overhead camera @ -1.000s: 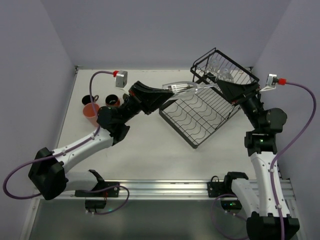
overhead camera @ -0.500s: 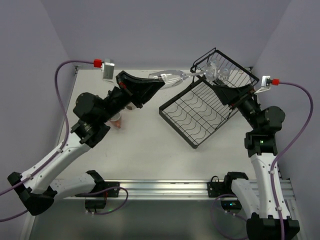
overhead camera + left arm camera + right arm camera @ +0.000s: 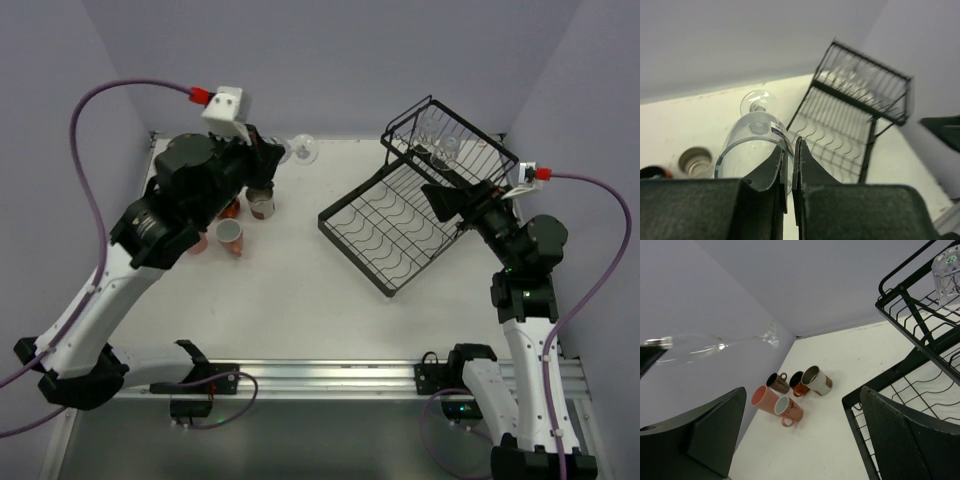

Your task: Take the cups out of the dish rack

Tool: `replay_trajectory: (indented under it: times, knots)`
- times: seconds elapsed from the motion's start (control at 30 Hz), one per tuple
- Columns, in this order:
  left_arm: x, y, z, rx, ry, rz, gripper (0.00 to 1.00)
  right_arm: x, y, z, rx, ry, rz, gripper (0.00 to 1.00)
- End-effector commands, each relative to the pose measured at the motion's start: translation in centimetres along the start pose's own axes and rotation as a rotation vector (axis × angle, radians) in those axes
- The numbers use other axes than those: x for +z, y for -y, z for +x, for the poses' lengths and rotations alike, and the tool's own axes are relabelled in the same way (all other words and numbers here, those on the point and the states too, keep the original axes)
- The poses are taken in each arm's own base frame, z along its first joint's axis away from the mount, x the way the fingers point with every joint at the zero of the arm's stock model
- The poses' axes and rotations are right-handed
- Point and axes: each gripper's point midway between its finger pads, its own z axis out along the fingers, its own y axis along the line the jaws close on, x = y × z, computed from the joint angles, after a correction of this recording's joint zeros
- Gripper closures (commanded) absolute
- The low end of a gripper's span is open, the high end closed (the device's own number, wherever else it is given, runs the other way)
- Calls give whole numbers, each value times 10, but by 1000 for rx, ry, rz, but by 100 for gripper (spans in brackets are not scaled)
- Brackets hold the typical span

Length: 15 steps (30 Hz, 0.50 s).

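Observation:
A clear stemmed glass [image 3: 751, 131] lies sideways in the air, and my left gripper [image 3: 791, 142] is shut on its rim. From above, the glass [image 3: 300, 150] and the left gripper [image 3: 272, 158] hang at the back left, over the cups on the table. The right wrist view shows the same glass [image 3: 715, 345] against the wall. My right gripper [image 3: 445, 205] stands wide open above the dish rack [image 3: 355, 258], empty; its fingers [image 3: 695, 435] frame the table. Another clear glass [image 3: 447, 148] sits in the rack's raised basket [image 3: 900, 295].
On the table left of the rack stand a cream cup [image 3: 817, 381], an orange-red mug [image 3: 801, 385], a dark brown mug [image 3: 777, 383], a pink tumbler [image 3: 764, 397] and a pink mug [image 3: 790, 411]. Walls close in at the back and both sides.
My left arm has swung the stemmed glass away from the rack, leftward to above the cups. The right gripper has opened wide and come down a little over the rack.

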Motion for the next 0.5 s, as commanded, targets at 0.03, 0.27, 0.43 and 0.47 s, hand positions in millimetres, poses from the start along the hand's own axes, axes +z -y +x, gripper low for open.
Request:
replay_trajectory:
  times: [0.03,0.27,0.43,0.47]
  knots:
    - [28,-62,81,186,-330,-278,100,-6,3,1,-80,-4,24,1]
    - [60,-90,136,139,-500,-280,100,-9,7,11,-86,-28,17,1]
    - [70,-111,170,143,-619,-320,100,-9,9,15,-81,-46,21,1]
    - [71,-111,173,141,-627,-315,100,-9,9,16,-79,-50,21,1]
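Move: The left hand holds the wine glass by its rim, high up. The bare spot it is heading for lies about 15 cm ahead, 3 cm left and some 48 cm below. The steel mug stands 22 cm ahead and 8 cm left, the orange mug 21 cm ahead and 18 cm left, the white-lined pink mug 8 cm ahead and 15 cm left, all about 43 cm below. From the right hand, the spot is 15 cm ahead, 34 cm left, 38 cm down. Still pinching the wine glass by its rim, the left hand swoops about 22 cm down and some 8 cm forward towards the bare table beside the steel mug, fast at first and easing off near the end. Its wrist tips the fingers down and rolls its left side up, around 30 degrees each, swinging the glass's foot down towards the table. ##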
